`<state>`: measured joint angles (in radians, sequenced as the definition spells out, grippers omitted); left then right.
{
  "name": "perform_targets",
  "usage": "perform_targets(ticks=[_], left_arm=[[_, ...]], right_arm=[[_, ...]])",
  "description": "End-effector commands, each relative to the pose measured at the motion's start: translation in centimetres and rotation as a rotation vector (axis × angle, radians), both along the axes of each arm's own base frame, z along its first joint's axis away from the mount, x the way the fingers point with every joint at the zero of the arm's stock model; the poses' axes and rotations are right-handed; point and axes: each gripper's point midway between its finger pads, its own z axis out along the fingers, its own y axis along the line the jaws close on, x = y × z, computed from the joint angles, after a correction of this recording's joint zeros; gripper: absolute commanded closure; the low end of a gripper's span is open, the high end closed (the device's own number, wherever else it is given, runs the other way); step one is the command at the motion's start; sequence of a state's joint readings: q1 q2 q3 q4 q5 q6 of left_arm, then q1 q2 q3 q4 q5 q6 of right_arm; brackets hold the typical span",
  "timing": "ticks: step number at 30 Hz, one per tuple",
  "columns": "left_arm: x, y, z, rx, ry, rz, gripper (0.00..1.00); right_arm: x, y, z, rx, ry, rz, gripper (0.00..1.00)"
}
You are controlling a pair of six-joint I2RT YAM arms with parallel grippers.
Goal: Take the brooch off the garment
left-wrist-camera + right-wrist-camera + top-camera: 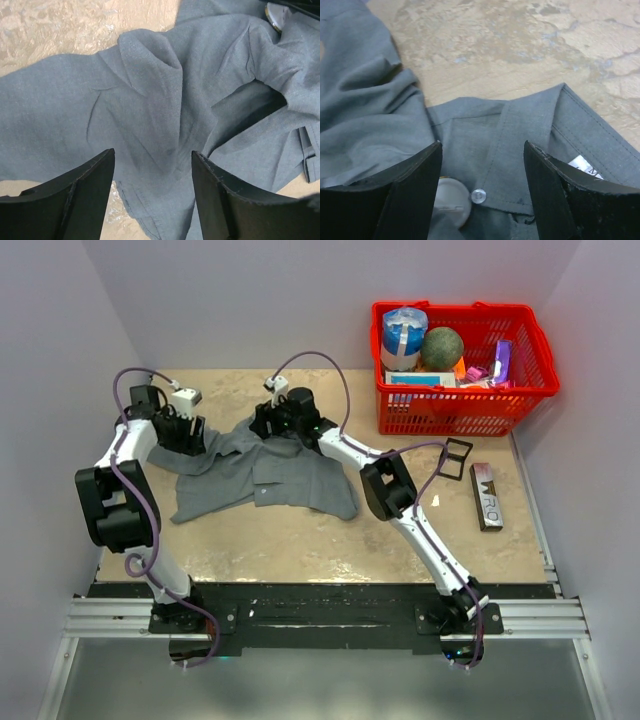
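The garment [262,476], a grey collared shirt, lies crumpled on the tan table. My right gripper [482,145] stands open low over its collar [530,112]. The brooch [454,202], a pale round disc with a gold rim, lies just inside the left finger [415,190], beside a small white button [478,196]. A white label [584,166] peeks out by the right finger. My left gripper [153,152] is open over a raised fold of the shirt [150,75], near its hem. In the left wrist view the brooch [274,16] shows at the top right edge. From above, the left gripper [188,440] and right gripper [268,425] both sit at the shirt's far side.
A red basket [520,390] of assorted items stands at the back right. A dark flat box [487,497] lies at the right edge, with a small black frame [455,458] near it. Walls close in on the left, back and right.
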<state>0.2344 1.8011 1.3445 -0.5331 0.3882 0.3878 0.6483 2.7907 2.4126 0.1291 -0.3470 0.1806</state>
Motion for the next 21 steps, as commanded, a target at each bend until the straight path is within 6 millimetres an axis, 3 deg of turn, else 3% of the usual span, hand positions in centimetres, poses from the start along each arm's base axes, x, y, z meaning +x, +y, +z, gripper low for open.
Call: perform_targets(ticks=[1,6,9,11,12,15,19,21], left_arm=[[0.6,0.2,0.2,-0.013,-0.010,-0.045,0.34],[1.2,-0.4,-1.4,-0.061,0.027,-0.071,0.39],[1.4,-1.0,-2.7,-0.102,0.063,-0.085,0.51],[1.4,-0.9,-3.3,-0.108,0.071,-0.098,0.68],[1.5,-1.0,-3.3,-0.111,0.067,-0.101,0.80],[1.8,-1.1,-2.9,-0.127,0.059,-0.109,0.92],[2.4,-1.3,-1.7,-0.141,0.030,-0.123,1.00],[2.5,-1.4,-1.0,-0.148,0.013,-0.128,1.00]], right_arm=[[2.9,-0.4,4.2,0.079,-0.096,-0.113,0.31],[3.2,-0.5,4.1,0.066,-0.093,-0.146,0.37],[3.1,-0.5,4.1,0.061,-0.094,-0.146,0.47],[3.0,-0.4,4.1,0.054,-0.100,-0.139,0.51],[2.9,-0.3,4.0,0.047,-0.104,-0.136,0.54],[2.7,-0.3,4.0,0.026,-0.106,-0.128,0.55],[2.5,-0.5,3.5,-0.001,-0.093,-0.127,0.55],[2.4,-0.5,3.4,-0.015,-0.094,-0.120,0.63]])
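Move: The sleeve fold that the left hand goes for lies right under it, about 5 cm down and 1 cm to its right; the brooch is some 15 cm to that hand's right and 3 cm farther out. From the right hand the brooch is about 2 cm back, 1 cm left and 2 cm below. The button sits just forward of the brooch, almost directly below this hand, and the collar label is roughly 4 cm ahead and 4 cm right. Left sinks 5 cm, pinches the sleeve fold, lifts slightly; right narrows its fingers, edging 2 cm forward near the brooch. ##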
